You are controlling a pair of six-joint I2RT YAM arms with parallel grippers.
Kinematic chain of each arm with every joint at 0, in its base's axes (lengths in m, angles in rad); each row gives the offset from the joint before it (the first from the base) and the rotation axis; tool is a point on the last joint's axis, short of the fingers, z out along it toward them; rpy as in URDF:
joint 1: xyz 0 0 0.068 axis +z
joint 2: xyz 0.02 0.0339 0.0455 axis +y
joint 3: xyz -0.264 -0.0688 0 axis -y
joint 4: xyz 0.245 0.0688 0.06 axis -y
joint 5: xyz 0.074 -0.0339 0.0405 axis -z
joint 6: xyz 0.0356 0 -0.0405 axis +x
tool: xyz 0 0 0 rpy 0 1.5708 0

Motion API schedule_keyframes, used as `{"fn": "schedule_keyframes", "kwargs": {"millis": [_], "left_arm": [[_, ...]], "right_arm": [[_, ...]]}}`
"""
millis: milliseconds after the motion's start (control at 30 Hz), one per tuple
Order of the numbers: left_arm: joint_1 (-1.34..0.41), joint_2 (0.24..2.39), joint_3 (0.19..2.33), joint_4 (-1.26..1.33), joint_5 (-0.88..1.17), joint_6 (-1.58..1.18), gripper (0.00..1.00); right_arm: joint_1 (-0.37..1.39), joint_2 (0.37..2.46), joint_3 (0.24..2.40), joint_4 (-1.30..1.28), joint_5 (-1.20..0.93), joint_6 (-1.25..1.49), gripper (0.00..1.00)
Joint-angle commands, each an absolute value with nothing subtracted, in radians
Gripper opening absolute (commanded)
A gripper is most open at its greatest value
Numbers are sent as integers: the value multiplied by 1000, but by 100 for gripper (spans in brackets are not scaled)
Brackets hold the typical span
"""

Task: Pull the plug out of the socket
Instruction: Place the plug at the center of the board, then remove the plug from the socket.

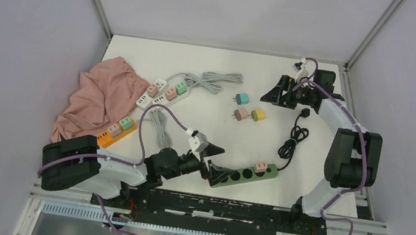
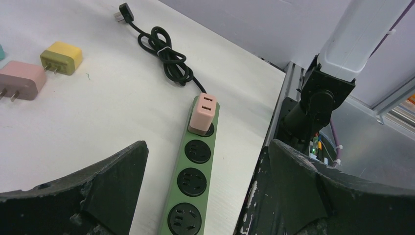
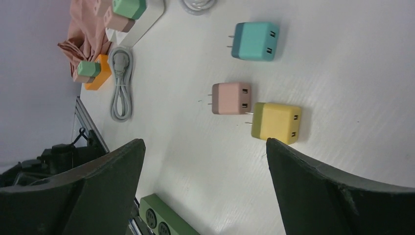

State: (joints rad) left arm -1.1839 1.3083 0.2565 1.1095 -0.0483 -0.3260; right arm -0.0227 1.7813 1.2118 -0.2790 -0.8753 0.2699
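A green socket strip point(image 1: 245, 174) lies near the table's front edge, with a pink plug point(image 1: 260, 166) seated in its end socket by the black cord. My left gripper point(image 1: 216, 162) is open at the strip's near end, one finger on each side, touching nothing. In the left wrist view the strip point(image 2: 198, 152) runs between the fingers and the pink plug point(image 2: 204, 113) stands upright further along. My right gripper point(image 1: 271, 94) hovers open and empty at the back right. From the right wrist, that gripper point(image 3: 204, 142) looks down on the loose plugs.
Loose teal point(image 1: 242, 99), pink point(image 1: 241, 114) and yellow point(image 1: 258, 115) plugs lie mid-table. A coiled black cord point(image 1: 293, 139) leads from the green strip. A white strip point(image 1: 160, 93) and an orange strip point(image 1: 113, 133), both with plugs, sit left by a pink cloth point(image 1: 97, 99).
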Motion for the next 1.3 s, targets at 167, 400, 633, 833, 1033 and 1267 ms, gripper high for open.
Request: {"fn": "schedule_keyframes", "kwargs": {"millis": [167,400,633,833,1033,1267], "left_arm": [[-1177,1269,230,1168,-78,-358,99],[-1173,1281,234,1176,-77,-359,99],[-1167,1278,234,1175,-74,-359,99],[-1166,1278,235,1175,-74,-359,99],[-1163,1284,234,1177,-72,-360,99],[-1161,1297,227,1191,-71,-366,99]], "right_arm": [[-27,1515,1198,-388,-1047,10,100],[-28,1338,1112,-434,-1100,-136,100],[-29,1222,1013,-492,-1181,-290,100],[-29,1204,1005,-811,-1264,-688,100],[-27,1198,1008,-977,-1214,-871,100],[-28,1158,984,-1009,-1172,-931,100]]}}
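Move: About 19 cm back from the right hand, 1 cm to its left and some 7 cm lower, the last pink plug stands in the green strip. The strip's middle is roughly 23 cm back and 6 cm left of that hand. The yellow plug lies 3 cm ahead, 2 cm left and 10 cm below, and the black cable coil about 7 cm back and 12 cm right. From the left hand, the pink plug is some 8 cm ahead, 14 cm right and 9 cm lower. Climbing away from the yellow plug it has already let go of, the right hand rises about 11 cm while drawing back, then sinks a few centimetres as it goes on back towards the pink plug in the green strip, some 18 cm in all. The wrist rolls and swings about 35 degrees counter-clockwise until the fingers point mostly left; they stay wide open and touch nothing. ##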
